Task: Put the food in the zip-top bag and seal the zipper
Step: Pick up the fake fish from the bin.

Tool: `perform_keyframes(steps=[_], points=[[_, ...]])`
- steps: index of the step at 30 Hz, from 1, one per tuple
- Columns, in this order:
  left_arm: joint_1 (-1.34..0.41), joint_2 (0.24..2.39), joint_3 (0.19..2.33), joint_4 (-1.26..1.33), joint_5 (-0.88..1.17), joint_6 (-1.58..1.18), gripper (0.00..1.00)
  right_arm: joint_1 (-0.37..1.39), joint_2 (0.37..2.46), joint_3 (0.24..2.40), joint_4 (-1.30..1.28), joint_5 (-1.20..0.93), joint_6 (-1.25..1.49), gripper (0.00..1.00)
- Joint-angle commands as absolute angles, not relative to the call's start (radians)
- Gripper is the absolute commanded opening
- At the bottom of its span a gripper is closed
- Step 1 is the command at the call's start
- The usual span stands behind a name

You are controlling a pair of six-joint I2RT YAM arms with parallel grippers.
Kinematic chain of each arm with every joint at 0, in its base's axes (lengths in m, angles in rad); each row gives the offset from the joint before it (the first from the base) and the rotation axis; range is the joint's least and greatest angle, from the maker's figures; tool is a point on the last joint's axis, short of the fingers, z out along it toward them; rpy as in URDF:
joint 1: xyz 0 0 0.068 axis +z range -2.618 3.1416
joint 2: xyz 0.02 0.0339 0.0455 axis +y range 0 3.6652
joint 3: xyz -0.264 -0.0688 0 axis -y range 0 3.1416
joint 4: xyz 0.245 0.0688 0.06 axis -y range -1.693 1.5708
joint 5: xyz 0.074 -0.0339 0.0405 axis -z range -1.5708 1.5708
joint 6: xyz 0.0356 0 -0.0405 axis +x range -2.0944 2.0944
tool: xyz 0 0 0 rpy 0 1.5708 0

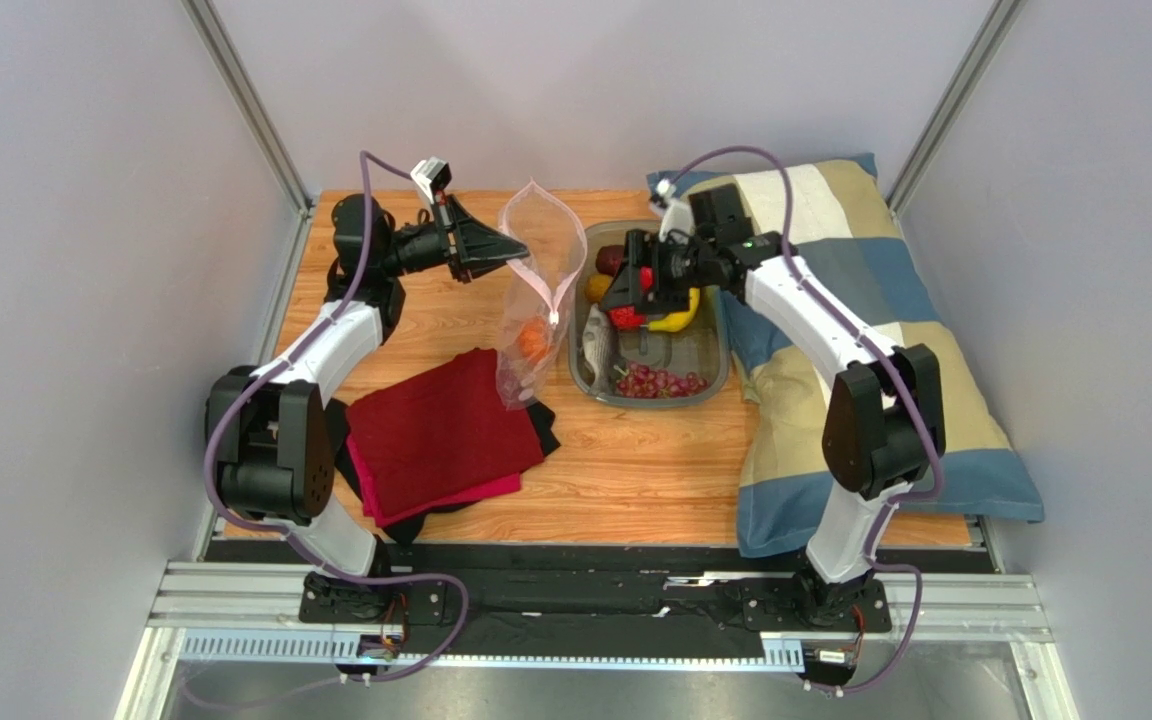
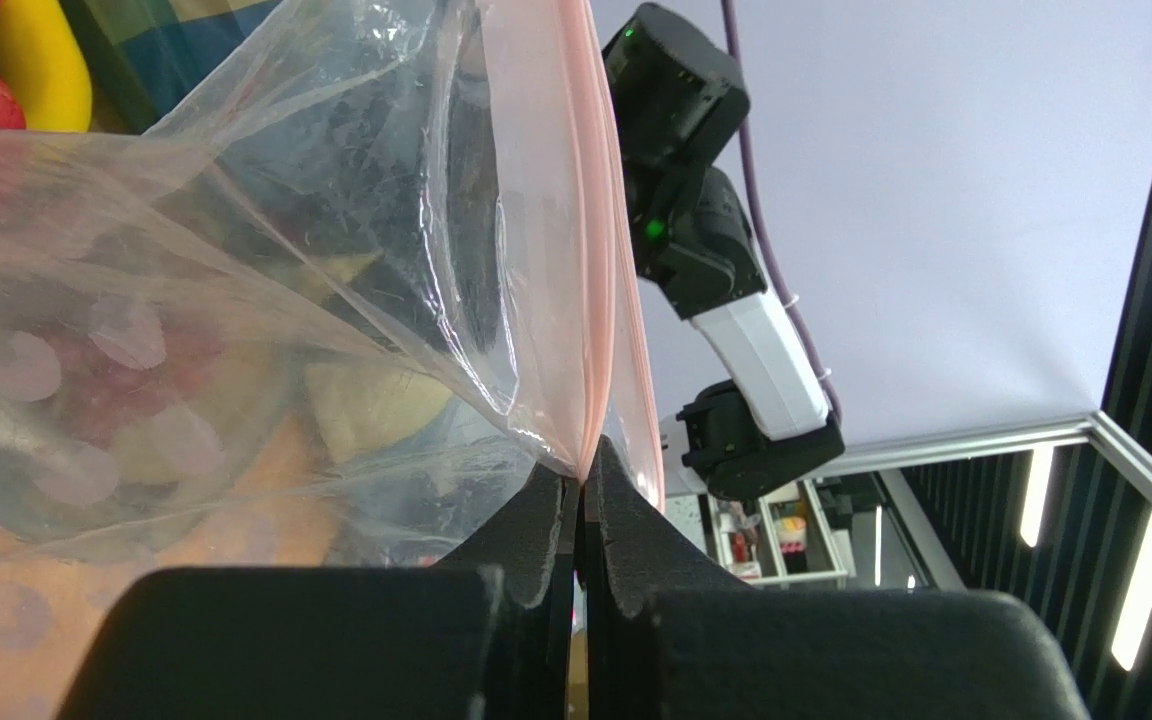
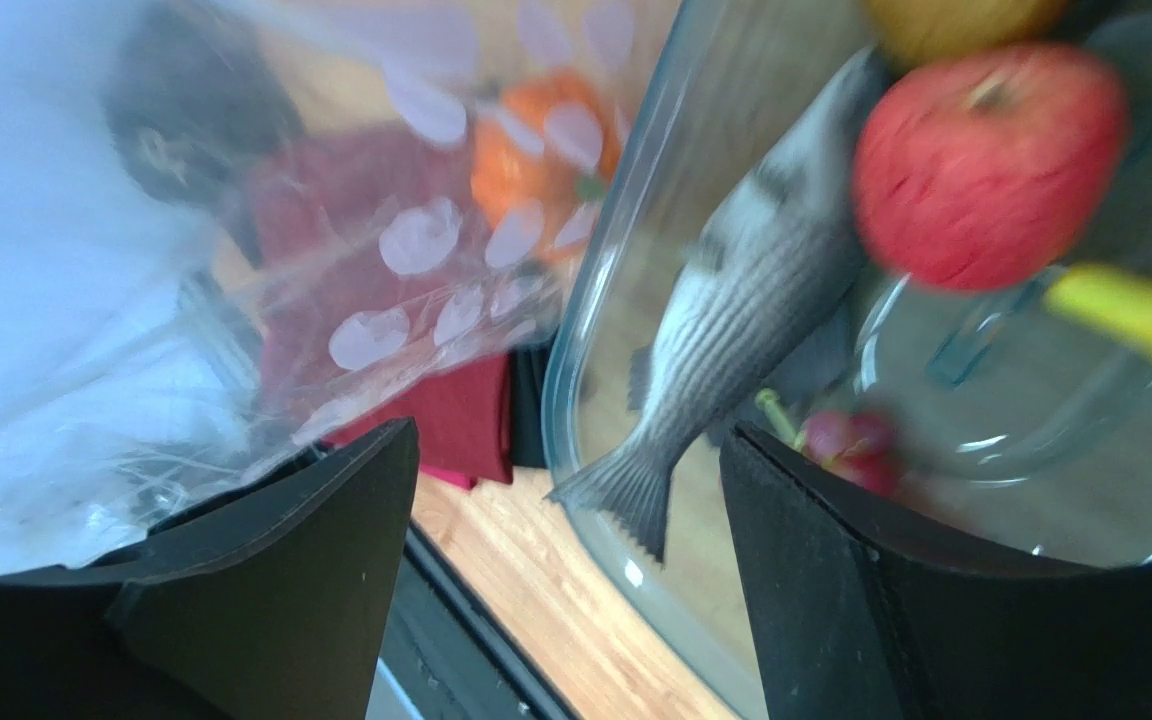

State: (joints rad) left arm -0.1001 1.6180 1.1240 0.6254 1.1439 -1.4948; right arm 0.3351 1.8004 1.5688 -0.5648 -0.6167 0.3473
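Observation:
The zip-top bag (image 1: 531,308) hangs clear and crinkly from my left gripper (image 1: 504,249), which is shut on its pink zipper (image 2: 575,255) partway along the mouth's left side. An orange pumpkin (image 1: 534,339) lies low inside the bag (image 3: 537,158). To its right, the clear tub (image 1: 717,360) holds a grey fish (image 3: 755,293), a red apple (image 3: 988,158), a yellow banana (image 3: 1138,312) and purple grapes (image 1: 660,384). My right gripper (image 3: 567,503) hovers open over the tub's left rim, its fingers either side of the fish tail and not touching it.
A red cloth (image 1: 440,432) on a dark one lies on the wooden table in front of the bag. A patchwork pillow (image 1: 875,353) fills the right side under the right arm. Grey walls close in at the left, back and right.

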Motion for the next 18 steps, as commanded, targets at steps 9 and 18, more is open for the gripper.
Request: perform_keyframes(steps=[9, 18], points=[[-0.100, 1.552, 1.121, 0.562, 1.146, -1.398, 0.00, 0.451, 1.884, 1.467, -0.595, -0.488, 0.479, 0.79], [-0.100, 1.551, 1.123, 0.531, 1.144, -1.378, 0.00, 0.468, 1.933, 1.420, -0.583, -0.512, 0.509, 0.77]])
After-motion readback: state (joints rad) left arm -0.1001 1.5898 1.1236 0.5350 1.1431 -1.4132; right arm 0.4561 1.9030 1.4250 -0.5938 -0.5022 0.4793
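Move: The fish lies in the bin about 17 cm below the right gripper, some 4 cm to its left and 3 cm back. Of its neighbours at much the same depth, the spotted red fruit is about 3 cm ahead of the gripper and straight below in the left-right sense, and the grapes are 8 cm back and 4 cm right. From the left gripper, which holds the bag's mouth, the fish is roughly 9 cm right, 1 cm back and 30 cm below. Sink the right gripper about 10 cm into the bin towards the fish's tail half, drawing it back some 5 cm and slightly left early on, then going mostly straight down. Tip the fingers steeper by about 20 degrees as you go and keep them wide open, stopping short of the fish. Let the left gripper keep its pinch on the bag's mouth. ##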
